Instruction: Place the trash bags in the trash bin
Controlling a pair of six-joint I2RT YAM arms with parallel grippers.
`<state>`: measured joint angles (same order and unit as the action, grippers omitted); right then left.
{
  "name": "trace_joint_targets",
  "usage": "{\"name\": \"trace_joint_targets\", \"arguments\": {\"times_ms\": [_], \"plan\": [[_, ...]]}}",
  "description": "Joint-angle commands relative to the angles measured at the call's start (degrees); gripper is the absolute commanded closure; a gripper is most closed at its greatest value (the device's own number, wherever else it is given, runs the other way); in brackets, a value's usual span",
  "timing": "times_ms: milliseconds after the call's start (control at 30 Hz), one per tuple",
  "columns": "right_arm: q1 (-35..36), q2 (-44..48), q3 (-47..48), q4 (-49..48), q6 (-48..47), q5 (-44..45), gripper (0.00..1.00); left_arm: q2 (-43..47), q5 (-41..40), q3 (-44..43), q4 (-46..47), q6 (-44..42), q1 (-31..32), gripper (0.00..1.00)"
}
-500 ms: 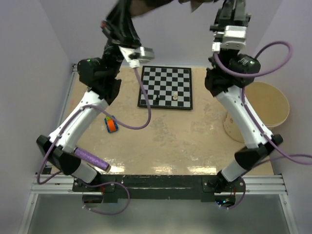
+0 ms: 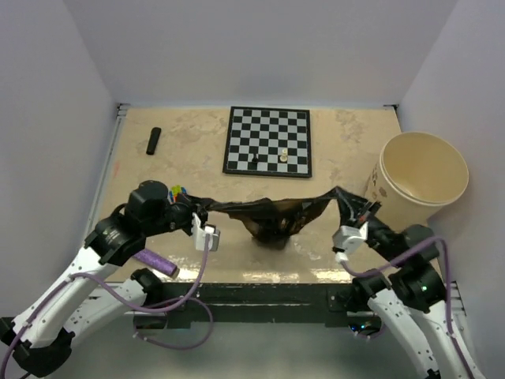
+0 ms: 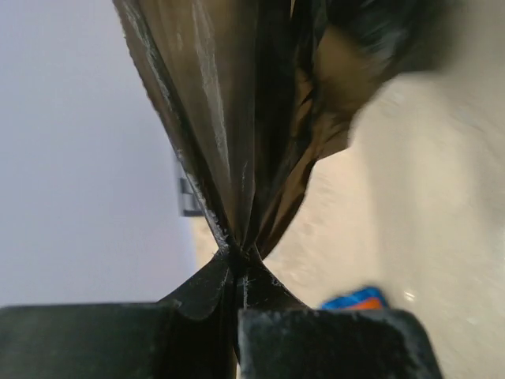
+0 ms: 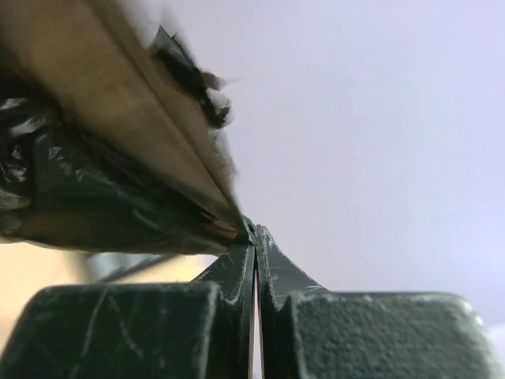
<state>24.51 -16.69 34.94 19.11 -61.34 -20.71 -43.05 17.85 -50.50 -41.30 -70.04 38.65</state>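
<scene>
A black trash bag (image 2: pixel 272 219) hangs stretched between my two grippers, sagging in a wrinkled bunch low over the near middle of the table. My left gripper (image 2: pixel 199 208) is shut on its left end, and the film fans out from the pinched tips (image 3: pixel 237 264) in the left wrist view. My right gripper (image 2: pixel 342 197) is shut on the right end, with the bag (image 4: pixel 95 181) spreading left from the tips (image 4: pixel 254 237). The cream trash bin (image 2: pixel 424 178) stands upright at the right, just beyond the right gripper. A short black roll (image 2: pixel 153 140) lies at the far left.
A chessboard (image 2: pixel 268 140) with a few pieces lies at the back centre. A purple roll (image 2: pixel 154 261) rests near the front left edge under the left arm. A small blue and orange toy (image 2: pixel 178 191) sits by the left gripper. White walls close in on three sides.
Both arms have come down from high at the back to low near the front. The bag, earlier lifted out of the top of the view, now hangs stretched between the grippers.
</scene>
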Motion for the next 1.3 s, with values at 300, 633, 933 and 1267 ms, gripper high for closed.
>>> {"name": "trace_joint_targets", "arguments": {"times_ms": [300, 633, 933, 1267], "plan": [[0.1, -48.42, 33.25, -6.11, 29.78, 3.68, 1.0, -13.47, 1.68, -9.62, 13.93, 35.02, -0.51, 1.0], [0.1, -54.41, 36.25, -11.21, 44.79, 5.04, 0.58, -15.22, -4.05, -5.67, 25.91, 60.0, -6.39, 1.0], [-0.25, -56.0, 41.27, 3.29, 56.23, 4.89, 0.33, -16.71, -6.5, -1.27, 31.54, 74.43, -10.26, 1.0], [-0.96, -55.11, 25.01, -0.2, 70.2, -12.4, 0.3, -16.63, -6.87, -0.13, 30.5, 75.84, -12.02, 1.0]]}}
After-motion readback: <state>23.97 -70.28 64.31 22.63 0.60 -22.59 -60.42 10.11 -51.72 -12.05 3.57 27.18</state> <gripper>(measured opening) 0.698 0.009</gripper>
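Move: The black trash bag is already stretched between both closed grippers. Its sagging middle lies about 16 cm right of the left hand and 5 cm below it, level fore-and-aft. From the right hand it is some 14 cm left and 11 cm lower, level fore-and-aft. The chessboard's centre is about 31 cm ahead and 14 cm left of the right hand, 28 cm down. The bin's middle stands roughly 14 cm ahead of the right hand, 23 cm to its right and 15 cm lower. The bag is swung forward in both grippers: the right hand hops up and over, some 16 cm forward and also left, then opens wide and lets its edge go, dips, and draws back about 5 cm, its fingers tipping steeply down. The left keeps its pinch, going about 10 cm forward after a short bob, and turns counter-clockwise until its fingers point down. ##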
